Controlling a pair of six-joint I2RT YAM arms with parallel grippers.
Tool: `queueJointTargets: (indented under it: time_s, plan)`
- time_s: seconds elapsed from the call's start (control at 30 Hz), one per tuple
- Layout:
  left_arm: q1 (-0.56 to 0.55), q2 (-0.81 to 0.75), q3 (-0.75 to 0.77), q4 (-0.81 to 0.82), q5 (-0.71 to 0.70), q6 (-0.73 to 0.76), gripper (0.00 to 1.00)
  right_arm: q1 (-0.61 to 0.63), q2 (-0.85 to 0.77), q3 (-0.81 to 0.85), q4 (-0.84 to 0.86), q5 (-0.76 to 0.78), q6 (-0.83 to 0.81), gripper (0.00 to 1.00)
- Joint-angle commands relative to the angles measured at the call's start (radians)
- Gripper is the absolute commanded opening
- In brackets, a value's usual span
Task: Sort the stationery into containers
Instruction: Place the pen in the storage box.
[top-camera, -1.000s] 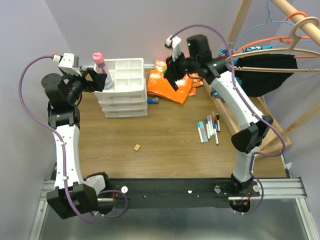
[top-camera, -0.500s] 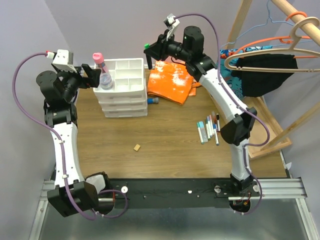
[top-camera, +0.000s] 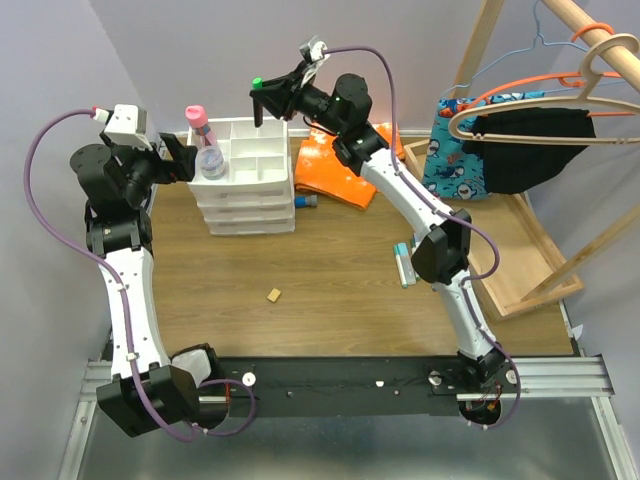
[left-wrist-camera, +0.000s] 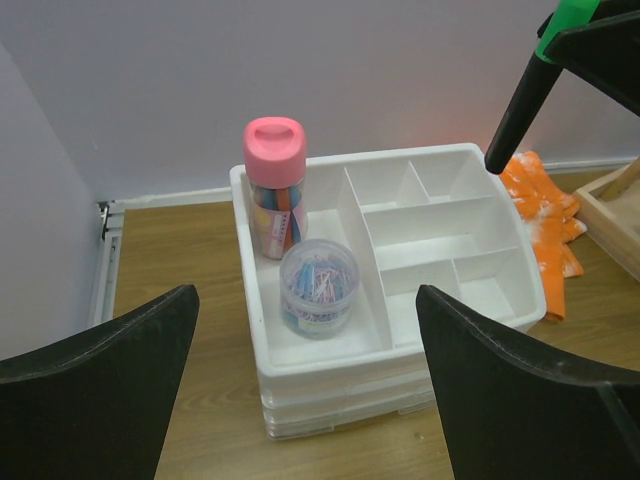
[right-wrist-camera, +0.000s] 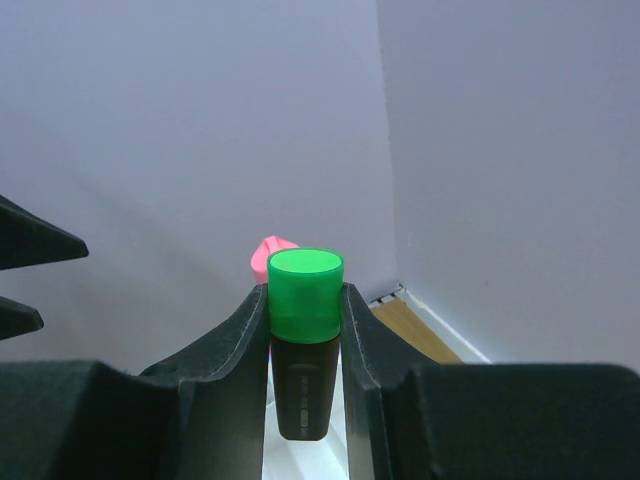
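The black green-capped marker (top-camera: 258, 103) hangs upright above the back edge of the white three-drawer unit (top-camera: 250, 210), with my right gripper (top-camera: 272, 96) shut on it. In the right wrist view the marker (right-wrist-camera: 305, 370) sits between the gripper's (right-wrist-camera: 305, 305) fingers, cap up. In the left wrist view the marker (left-wrist-camera: 525, 95) hovers over the unit's (left-wrist-camera: 400, 355) back right compartments. The pink-capped bottle (left-wrist-camera: 274, 190) stands in the unit's long left compartment. My left gripper (left-wrist-camera: 308, 300) stands open, left of the unit (top-camera: 183, 155). White pens (top-camera: 403, 262) lie on the table, partly hidden by the right arm. A blue-capped tube (top-camera: 308, 201) lies beside the unit.
A round clear tub of paper clips (left-wrist-camera: 320, 285) sits in front of the bottle. An orange cloth (top-camera: 340, 170) lies right of the unit, a shallow wooden tray (top-camera: 520, 265) and a hanger rack (top-camera: 560, 90) stand at the right. A small tan block (top-camera: 273, 295) lies mid-table.
The right arm swung left with the marker, from above the orange cloth to over the unit's back edge. The left gripper drew back a little from the bottle.
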Motion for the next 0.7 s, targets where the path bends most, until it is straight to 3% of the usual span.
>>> queueJointTargets:
  time_s: [0.0,0.67]
  plan:
    - [0.012,-0.033,0.005,-0.048,-0.024,0.034,0.99,0.018,0.044,0.029,0.124,0.051,-0.021,0.27]
    - [0.055,-0.085,-0.004,-0.131,-0.03,0.063,0.99,0.047,0.176,0.054,0.239,0.097,-0.099,0.29]
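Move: The tray section without the bottle on top of the storage box, where the held pen is being taken, lies about 11 cm ahead of the right hand, 3 cm to its left and 25 cm below. From that hand the pink-lidded bottle is about 12 cm ahead and 18 cm left, the clear jar 3 cm ahead and 14 cm left, each around 20 cm lower. From the left hand the same section is some 22 cm ahead, 10 cm right and 21 cm down. The pen, still pinched near its green cap and hanging point down, is carried by the right hand first slowly left, then down and a little forward towards the divided part of the tray: about 4 cm down, 3 cm left and 2 cm forward, sinking fastest at the end, with the wrist barely turning. The open, empty left hand backs off about 2 cm. ##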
